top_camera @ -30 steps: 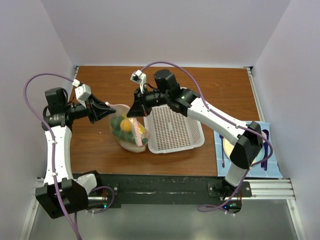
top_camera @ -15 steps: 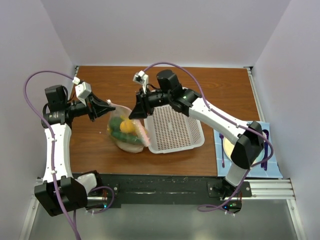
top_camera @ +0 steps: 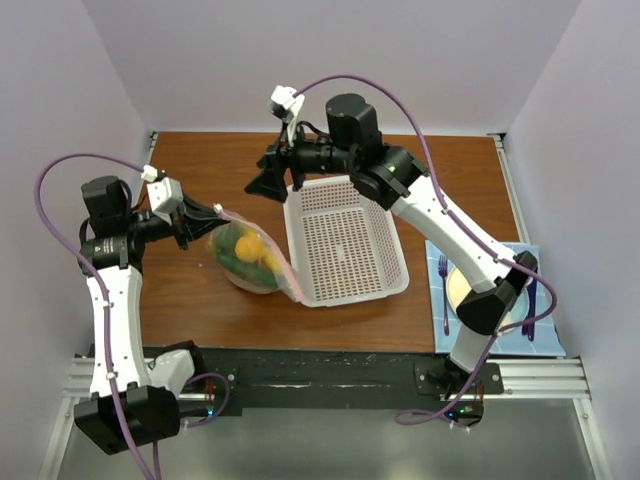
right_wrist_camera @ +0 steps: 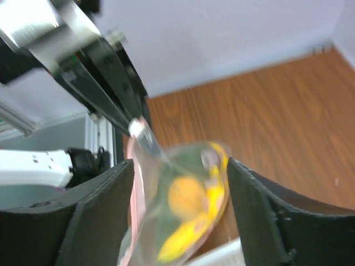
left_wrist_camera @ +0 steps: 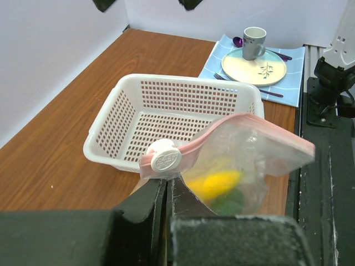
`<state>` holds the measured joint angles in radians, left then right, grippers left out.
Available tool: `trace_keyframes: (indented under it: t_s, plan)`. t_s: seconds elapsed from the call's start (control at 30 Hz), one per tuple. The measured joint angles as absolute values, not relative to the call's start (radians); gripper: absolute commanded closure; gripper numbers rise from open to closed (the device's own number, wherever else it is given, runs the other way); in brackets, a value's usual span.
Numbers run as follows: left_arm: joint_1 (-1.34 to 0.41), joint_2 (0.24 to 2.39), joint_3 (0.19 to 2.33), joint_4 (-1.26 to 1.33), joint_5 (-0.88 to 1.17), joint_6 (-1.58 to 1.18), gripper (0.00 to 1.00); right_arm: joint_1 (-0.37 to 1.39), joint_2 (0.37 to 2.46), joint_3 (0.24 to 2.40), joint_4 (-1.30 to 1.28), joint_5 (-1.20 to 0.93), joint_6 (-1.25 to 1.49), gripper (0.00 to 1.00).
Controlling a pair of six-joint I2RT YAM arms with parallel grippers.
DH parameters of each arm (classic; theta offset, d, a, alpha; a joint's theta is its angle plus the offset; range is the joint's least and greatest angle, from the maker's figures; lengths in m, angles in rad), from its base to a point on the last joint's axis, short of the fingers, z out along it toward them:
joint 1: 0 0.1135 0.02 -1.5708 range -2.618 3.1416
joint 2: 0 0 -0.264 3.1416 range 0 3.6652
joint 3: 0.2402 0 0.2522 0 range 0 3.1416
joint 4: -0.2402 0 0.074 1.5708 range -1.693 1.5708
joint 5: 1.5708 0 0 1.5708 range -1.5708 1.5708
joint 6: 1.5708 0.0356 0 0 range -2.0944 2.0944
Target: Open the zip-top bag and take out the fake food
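The zip-top bag (top_camera: 252,262) hangs by its left corner from my left gripper (top_camera: 212,214), its lower part resting on the table left of the basket. In the left wrist view the jaws (left_wrist_camera: 166,178) are shut on the bag (left_wrist_camera: 260,152) just under the white zip slider (left_wrist_camera: 165,159). The fake food (top_camera: 248,250), yellow and green pieces, sits inside the bag (right_wrist_camera: 177,210) and also shows in the left wrist view (left_wrist_camera: 217,182). My right gripper (top_camera: 266,182) is open and empty, above and behind the bag, clear of it (right_wrist_camera: 180,162).
A white perforated basket (top_camera: 380,205) stands right of the bag, touching the pink zip strip (top_camera: 285,268). A cream plate (left_wrist_camera: 244,69) with a grey mug (left_wrist_camera: 254,42) lies on a blue mat at the table's right edge.
My right gripper has drawn away from the bag's zip strip, up and toward the far side. The bag has swung left a little with my left gripper.
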<state>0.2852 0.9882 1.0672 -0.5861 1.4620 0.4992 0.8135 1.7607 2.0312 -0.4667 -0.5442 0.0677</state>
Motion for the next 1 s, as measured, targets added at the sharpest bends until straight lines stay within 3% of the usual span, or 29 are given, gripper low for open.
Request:
trace_keyframes:
  t_s: [0.17,0.6,0.77,1.0]
  plan:
    - [0.285,0.966,1.067,-0.630,1.462,0.542,0.93,0.871,1.822,2.114,-0.466,-0.569,0.049,0.46]
    - [0.285,0.968,1.067,-0.767,1.446,0.685,0.93,0.941,1.912,2.086,-0.463,-0.573,0.066,0.52]
    - [0.285,0.970,1.067,-0.831,1.437,0.761,0.93,0.941,1.912,2.085,-0.429,-0.579,0.094,0.63]
    - [0.285,0.974,1.067,-0.874,1.427,0.817,0.93,0.941,1.912,2.053,-0.392,-0.590,0.124,0.59]
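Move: The zip slider, at the bag corner pinched in the left fingers, is about 8 cm to the right hand's left, 4 cm back and 4 cm below it. For the left hand the slider sits just off its fingertips, some 2 cm to the right and 1 cm ahead. The fake food is roughly 13 cm back from the right hand, 4 cm left and 14 cm down; the white basket lies about 22 cm to its right, 10 cm back and 22 cm down. The left fingers keep pinching the bag's corner by the slider while that hand sinks about 2 cm and eases back a little. Towards that corner comes the right hand, some 7 cm left, 5 cm down overall after a small early rise, and 4 cm back, its fingers narrowing to about half their first gap without shutting, to straddle the slider; contact can't be made out. ##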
